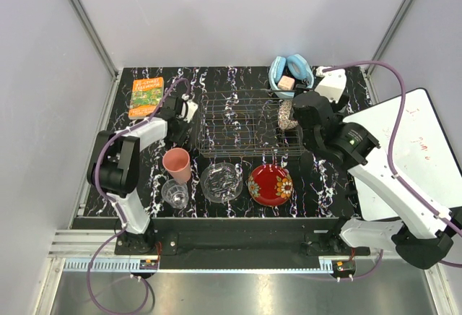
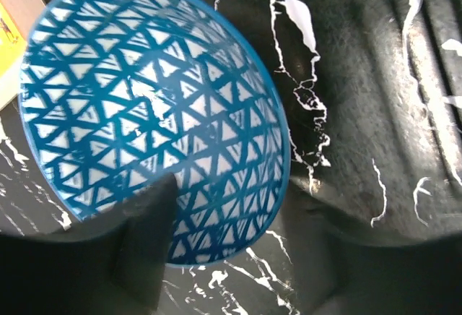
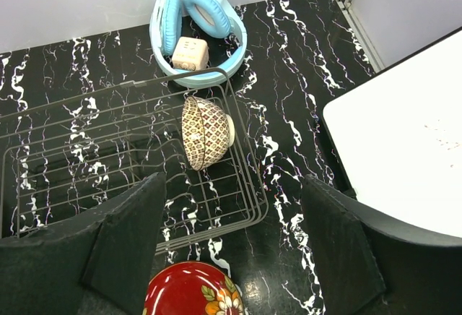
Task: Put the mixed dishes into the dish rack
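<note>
The blue patterned bowl fills the left wrist view, tilted on the black marble table. My left gripper is open and straddles the bowl's rim, one finger inside and the other outside with a gap. It works left of the dish rack. The beige bowl lies on its side at the rack's right end. My right gripper hangs open and empty over the rack's near right corner. In front of the rack stand the pink cup, tumbler, glass dish and red plate.
Light-blue headphones with a small beige cube lie behind the rack's right end. An orange-green book lies at the far left. A white board borders the table on the right. Grey walls enclose the back and sides.
</note>
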Robot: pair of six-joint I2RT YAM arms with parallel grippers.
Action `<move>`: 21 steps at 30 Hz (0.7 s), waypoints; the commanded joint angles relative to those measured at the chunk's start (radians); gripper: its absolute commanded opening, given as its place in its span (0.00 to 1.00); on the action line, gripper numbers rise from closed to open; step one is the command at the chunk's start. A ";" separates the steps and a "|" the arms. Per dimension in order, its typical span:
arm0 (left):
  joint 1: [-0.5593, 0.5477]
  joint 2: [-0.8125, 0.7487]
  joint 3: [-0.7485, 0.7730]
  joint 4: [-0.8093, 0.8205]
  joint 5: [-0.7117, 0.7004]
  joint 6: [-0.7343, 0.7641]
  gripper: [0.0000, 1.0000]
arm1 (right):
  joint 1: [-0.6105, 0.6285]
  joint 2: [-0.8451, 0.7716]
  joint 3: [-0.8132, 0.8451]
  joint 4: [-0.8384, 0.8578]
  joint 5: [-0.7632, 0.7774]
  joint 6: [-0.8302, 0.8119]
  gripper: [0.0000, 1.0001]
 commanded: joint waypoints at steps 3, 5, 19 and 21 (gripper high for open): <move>-0.006 -0.003 0.023 0.063 -0.053 0.015 0.29 | 0.003 -0.058 -0.023 0.018 0.036 -0.006 0.82; -0.006 -0.035 0.016 0.057 -0.063 0.017 0.14 | 0.002 -0.061 -0.032 0.024 0.035 -0.009 0.81; -0.021 -0.469 0.304 -0.431 0.116 -0.081 0.00 | 0.002 -0.099 -0.127 0.090 0.110 -0.065 0.78; -0.041 -0.486 0.420 -0.538 0.287 -0.142 0.00 | 0.003 -0.098 -0.153 0.092 0.151 -0.075 0.79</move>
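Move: The left hand is low at the blue bowl's near right rim, open fingers astride the rim; the bowl's middle lies about 5 cm ahead, 3 cm left and 1 cm below. The pink cup stands some 10 cm back and 1 cm left of the hand, the orange book 16 cm ahead and 13 cm left. From the right hand the bowl is roughly 14 cm ahead, 54 cm left and 32 cm below. The left fingers pinch the blue bowl's near rim, then lift it about 17 cm, easing back, fingers tipping up. ##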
